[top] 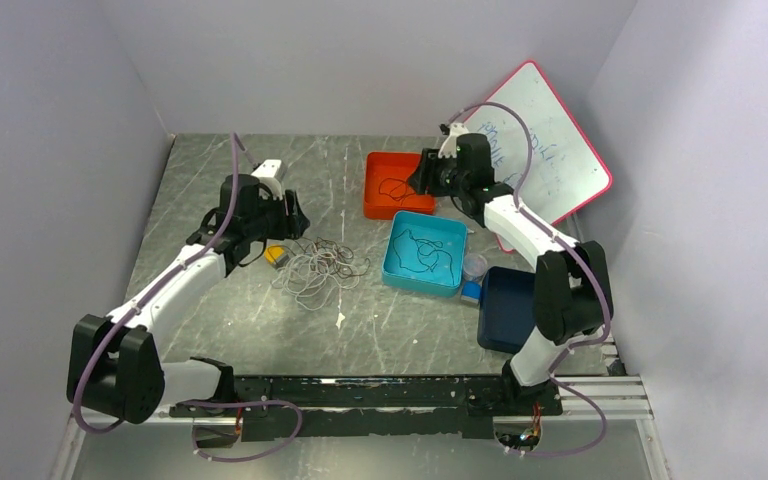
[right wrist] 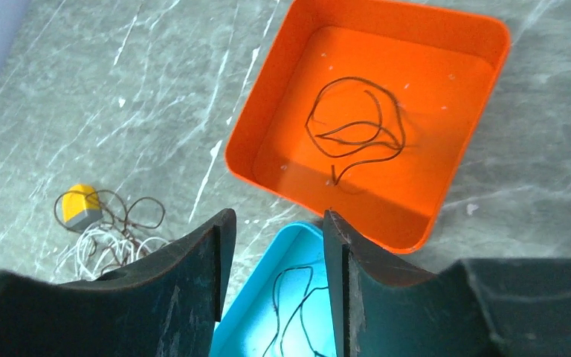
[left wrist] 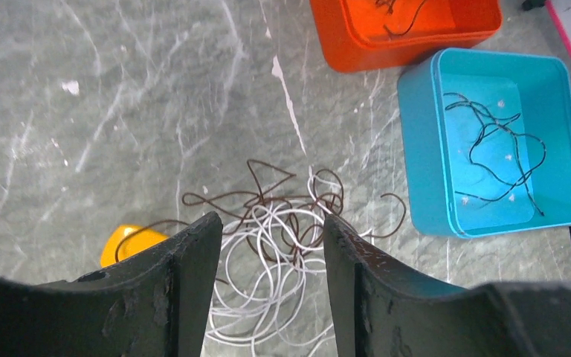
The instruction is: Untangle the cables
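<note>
A tangle of white and dark brown cables (top: 320,270) lies on the grey table left of centre. My left gripper (top: 290,215) hovers just behind it, open and empty. In the left wrist view the loops of the tangle (left wrist: 282,238) show between that gripper's (left wrist: 268,223) black fingers. One dark cable (right wrist: 357,130) lies in the orange tray (right wrist: 268,111), and another (left wrist: 498,149) lies in the blue tray (left wrist: 424,149). My right gripper (right wrist: 276,219) stands open and empty above the gap between the two trays, at the orange tray's right side (top: 425,178).
A small yellow and grey object (top: 275,255) sits at the tangle's left edge. A dark blue bin (top: 505,305) and a small clear cup (top: 474,266) stand right of the blue tray (top: 390,255). A pink-framed whiteboard (top: 550,150) leans at the back right. Walls enclose the table.
</note>
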Robot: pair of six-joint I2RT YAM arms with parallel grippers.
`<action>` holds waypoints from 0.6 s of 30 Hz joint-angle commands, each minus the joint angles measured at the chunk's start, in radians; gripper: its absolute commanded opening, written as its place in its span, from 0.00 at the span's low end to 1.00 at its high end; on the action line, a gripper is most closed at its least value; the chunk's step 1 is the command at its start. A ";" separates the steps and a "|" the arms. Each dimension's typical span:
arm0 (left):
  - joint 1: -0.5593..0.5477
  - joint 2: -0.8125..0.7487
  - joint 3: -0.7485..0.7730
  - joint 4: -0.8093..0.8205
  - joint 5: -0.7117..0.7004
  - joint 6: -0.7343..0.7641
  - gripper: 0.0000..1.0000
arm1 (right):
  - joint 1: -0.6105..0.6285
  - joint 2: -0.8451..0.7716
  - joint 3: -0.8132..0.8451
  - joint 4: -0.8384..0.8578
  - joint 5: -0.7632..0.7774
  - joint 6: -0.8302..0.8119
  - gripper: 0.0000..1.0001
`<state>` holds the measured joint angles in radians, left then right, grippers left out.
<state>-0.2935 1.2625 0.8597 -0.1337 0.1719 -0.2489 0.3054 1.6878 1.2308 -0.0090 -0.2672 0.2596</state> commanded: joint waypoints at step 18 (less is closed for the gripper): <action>-0.005 0.140 -0.139 0.108 0.074 -0.216 0.55 | 0.398 0.157 0.009 0.081 -0.044 0.210 0.48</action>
<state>-0.2947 1.3903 0.7338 -0.0925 0.2146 -0.4393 0.6693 1.7760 1.1751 0.0704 -0.3290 0.4274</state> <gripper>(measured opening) 0.560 0.479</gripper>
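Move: The tangled cable pile lies some 22 cm to the right hand's left and 18 cm back from it, about 17 cm below. From the left hand it is roughly 6 cm back, 2 cm to the right and 16 cm down. The yellow block sits about 8 cm left of the left hand and 3 cm back. The orange tray is nearly under the right hand, 2 cm ahead and 3 cm left; the teal tray's middle is 13 cm back and 3 cm right of that hand. Towards the cable pile both half-open hands close in. The right sweeps left and back from above the orange tray, about 20 cm in all, sinking a little and turning some 20 degrees counter-clockwise; the left sinks about 8 cm over the pile, easing back slightly, its fingers tipping further down. Neither gripper opens or closes. ##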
